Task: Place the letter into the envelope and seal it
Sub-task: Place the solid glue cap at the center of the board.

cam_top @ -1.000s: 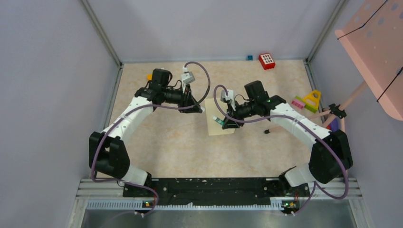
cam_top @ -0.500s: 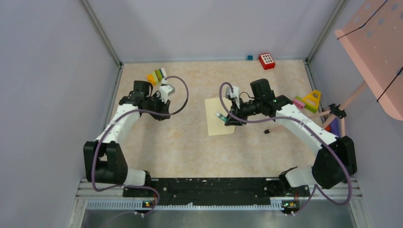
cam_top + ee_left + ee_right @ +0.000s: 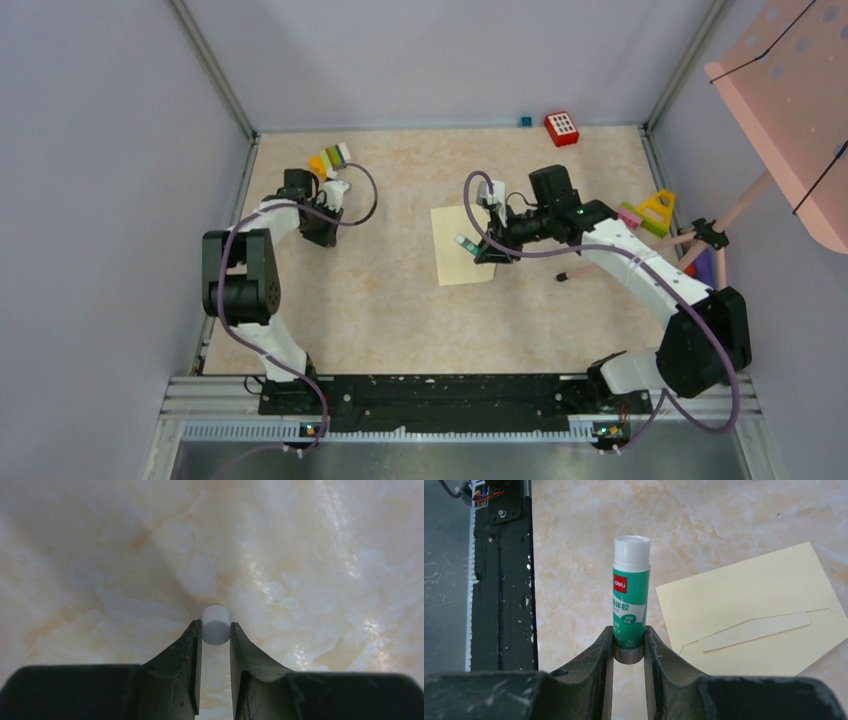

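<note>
The pale yellow envelope (image 3: 456, 262) lies flat mid-table, and in the right wrist view the envelope (image 3: 749, 605) shows its flap open. The letter's edge shows at the envelope's mouth. My right gripper (image 3: 482, 250) hovers over the envelope's right edge, shut on the base of a green glue stick (image 3: 630, 590) with a white top; the right gripper (image 3: 629, 634) points it left across the table. My left gripper (image 3: 322, 230) is far left, over bare table. The left gripper (image 3: 215, 630) is shut on a small white cylindrical cap (image 3: 215, 621) at its fingertips.
Coloured blocks (image 3: 331, 158) lie at the far left by the left arm. A red block (image 3: 562, 128) and a small blue cube (image 3: 524, 121) sit at the back wall. A yellow triangle and pink blocks (image 3: 648, 212) are at the right edge, a small dark piece (image 3: 562, 276) beside the right arm. A pink perforated board (image 3: 790, 90) overhangs the right.
The left arm has swung away from the envelope to the far left, carrying the white cap. The right gripper with the glue stick has shifted only slightly.
</note>
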### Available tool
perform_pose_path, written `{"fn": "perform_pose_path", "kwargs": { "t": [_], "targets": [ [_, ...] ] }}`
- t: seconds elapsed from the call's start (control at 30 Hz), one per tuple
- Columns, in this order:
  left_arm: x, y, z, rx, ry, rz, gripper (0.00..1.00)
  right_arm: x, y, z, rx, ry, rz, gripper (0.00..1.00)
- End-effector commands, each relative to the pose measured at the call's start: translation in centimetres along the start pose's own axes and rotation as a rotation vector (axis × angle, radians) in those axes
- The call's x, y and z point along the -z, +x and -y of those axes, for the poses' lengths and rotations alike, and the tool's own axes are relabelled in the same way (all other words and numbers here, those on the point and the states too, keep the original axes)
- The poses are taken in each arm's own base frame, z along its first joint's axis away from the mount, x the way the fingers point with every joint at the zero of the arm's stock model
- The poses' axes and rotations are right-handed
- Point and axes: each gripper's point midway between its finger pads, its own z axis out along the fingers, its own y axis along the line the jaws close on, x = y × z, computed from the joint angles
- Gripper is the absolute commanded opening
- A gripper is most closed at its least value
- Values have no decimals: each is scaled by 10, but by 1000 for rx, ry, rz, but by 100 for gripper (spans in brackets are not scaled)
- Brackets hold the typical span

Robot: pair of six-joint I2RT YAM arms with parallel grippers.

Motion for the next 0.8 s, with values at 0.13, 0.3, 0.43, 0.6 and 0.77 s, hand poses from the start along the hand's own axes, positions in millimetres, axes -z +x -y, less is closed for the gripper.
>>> {"fn": "perform_pose_path", "kwargs": {
  "t": [0.13, 0.3, 0.43, 0.6, 0.77],
  "targets": [
    [-2, -27, -24, 15, -82, 53, 1, 10, -23, -1, 67, 11, 57, 7],
    [-4, -23, -25, 21, -83, 33, 11, 11, -24, -1, 69, 12, 58, 7],
    [-3, -22, -24, 20, -85, 32, 31, 11, -25, -1, 70, 13, 60, 7],
    [-1, -20, -22, 16, -85, 36, 57, 12, -25, -2, 70, 13, 61, 7],
    [12, -28, -18, 13, -76, 69, 75, 12, -25, -2, 71, 14, 61, 7]
  ]
}}
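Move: The left hand holds the white cap just above the table; the spot to stand it on is some 2 cm ahead, 1 cm to its left and 1 cm down. The striped blocks lie about 18 cm ahead of this hand and 3 cm to its left, and the envelope roughly 30 cm to its right and 3 cm back. From the right hand that spot is about 14 cm ahead, 36 cm to the left and 17 cm below. Ease the left gripper about 2 cm forward and 1 cm to the left, almost level over the table, with the cap still pinched between its fingertips. Come to a stop, hold the hand there, then open the fingers wide to let go of the cap. ##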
